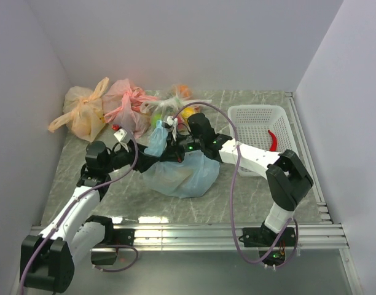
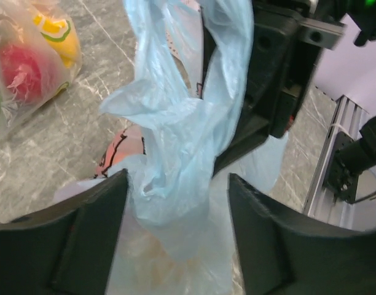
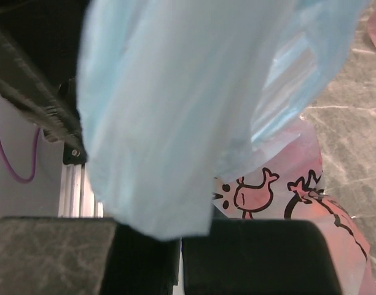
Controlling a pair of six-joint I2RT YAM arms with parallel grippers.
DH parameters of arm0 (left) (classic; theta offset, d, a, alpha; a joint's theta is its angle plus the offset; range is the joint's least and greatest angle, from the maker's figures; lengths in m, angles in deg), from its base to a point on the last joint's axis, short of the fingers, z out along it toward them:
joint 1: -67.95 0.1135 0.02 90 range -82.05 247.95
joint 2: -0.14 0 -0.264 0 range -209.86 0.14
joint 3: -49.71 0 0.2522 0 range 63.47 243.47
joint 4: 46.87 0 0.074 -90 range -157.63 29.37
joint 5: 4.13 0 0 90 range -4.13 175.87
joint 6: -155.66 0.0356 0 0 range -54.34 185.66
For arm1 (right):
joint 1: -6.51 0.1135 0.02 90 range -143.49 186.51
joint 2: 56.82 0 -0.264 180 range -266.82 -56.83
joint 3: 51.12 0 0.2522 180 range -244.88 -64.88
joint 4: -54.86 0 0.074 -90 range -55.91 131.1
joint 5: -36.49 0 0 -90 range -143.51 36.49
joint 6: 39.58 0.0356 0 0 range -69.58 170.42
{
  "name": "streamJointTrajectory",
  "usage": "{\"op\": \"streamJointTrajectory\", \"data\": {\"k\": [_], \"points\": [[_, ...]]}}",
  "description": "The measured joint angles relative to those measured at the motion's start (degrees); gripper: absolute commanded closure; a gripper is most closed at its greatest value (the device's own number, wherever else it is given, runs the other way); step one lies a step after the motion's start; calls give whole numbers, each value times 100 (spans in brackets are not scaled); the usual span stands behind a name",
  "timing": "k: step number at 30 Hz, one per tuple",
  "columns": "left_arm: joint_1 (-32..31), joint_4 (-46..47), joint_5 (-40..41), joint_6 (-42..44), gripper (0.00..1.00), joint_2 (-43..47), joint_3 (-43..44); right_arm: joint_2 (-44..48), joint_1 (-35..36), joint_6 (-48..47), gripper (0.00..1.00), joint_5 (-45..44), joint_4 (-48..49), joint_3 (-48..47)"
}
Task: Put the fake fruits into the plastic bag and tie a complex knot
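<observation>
The light blue plastic bag (image 1: 183, 173) lies full in the middle of the table. A faint orange tint (image 2: 154, 255) shows through its skin; the fake fruits inside are otherwise hidden. One handle strip (image 2: 176, 117) rises loosely twisted; no knot shows. My left gripper (image 2: 177, 184) is open, its fingers (image 2: 83, 236) on either side of that strip, just above the bag's body. My right gripper (image 3: 180, 230) is shut, with the blue plastic (image 3: 157, 123) draped over its fingers above the pink cartoon prints (image 3: 252, 193). In the top view both grippers (image 1: 150, 149) (image 1: 176, 142) meet at the raised handle (image 1: 158, 138).
At the back left lie an orange bag (image 1: 83, 114), a pink bag (image 1: 128, 104) and a clear bag (image 2: 28, 61) holding red and yellow fruits. A white basket (image 1: 258, 110) at the right holds a red piece (image 1: 273, 140). A purple cable (image 1: 234, 184) loops over the right arm.
</observation>
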Motion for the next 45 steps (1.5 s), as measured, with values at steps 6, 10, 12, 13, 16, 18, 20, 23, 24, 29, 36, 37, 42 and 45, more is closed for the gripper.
{"op": "streamJointTrajectory", "data": {"k": [6, 10, 12, 13, 16, 18, 20, 23, 24, 29, 36, 37, 42, 45], "points": [[-39, 516, 133, -319, 54, -337, -20, 9, 0, 0, 100, 48, 0, 4], [-39, 658, 118, -461, 43, -374, -42, 39, 0, 0, 100, 57, 13, 4], [-42, 756, 118, -496, 38, -374, -90, 42, 0, 0, 100, 61, 39, 7], [-42, 796, 118, -520, 38, -374, -125, 42, 0, 0, 100, 61, 44, 7], [-42, 855, 81, -525, 46, -376, -249, 42, 0, -37, 100, 68, 44, 7], [-42, 874, 66, -525, 53, -393, -302, 42, 0, -72, 100, 81, 35, 7], [-39, 946, 50, -577, 77, -472, -304, 42, 0, -146, 99, 90, 11, 7], [-46, 1078, 9, -662, 99, -590, -308, 44, 0, -256, 72, 85, -79, 7], [-52, 1106, 9, -662, 100, -603, -310, 57, 0, -304, 61, 68, -131, 7], [-55, 1213, 15, -737, 99, -616, -315, 297, -103, -323, 26, -127, -671, -59], [-55, 1279, 26, -767, 99, -577, -407, 1425, -717, 59, 23, -538, -1547, -214], [-55, 1285, 26, -767, 99, -575, -407, 1641, -866, 208, 21, -597, -1626, -214], [-55, 1294, 33, -772, 99, -575, -407, 2321, -1974, 1084, 13, -833, -1840, -107], [-55, 1300, 24, -780, 100, -575, -407, 2422, -2618, 1648, 6, -765, -1703, 459]]}}
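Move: The blue bag's bunched neck stands between the left hand's open fingers, about 2 cm ahead and 2 cm to its right, a touch above; its filled body lies about 4 cm back, 8 cm right and 14 cm below. From the right hand, the neck is some 2 cm ahead and 2 cm left. The clear fruit bag sits about 21 cm ahead and 5 cm right of this hand, 13 cm lower; the white basket about 12 cm ahead, 41 cm right, 14 cm below. The left fingers, after easing open and shut around the blue bag's neck, pinch its film fully shut while that hand sinks a little over 1 cm. Only then do the right fingers, shut on the film until now, open and let go; the right hand sweeps about 18 cm right, away from the left hand, going some 7 cm forward and rising before dipping slightly, and turns nearly 40 degrees clockwise to end open around the bag's right handle. ##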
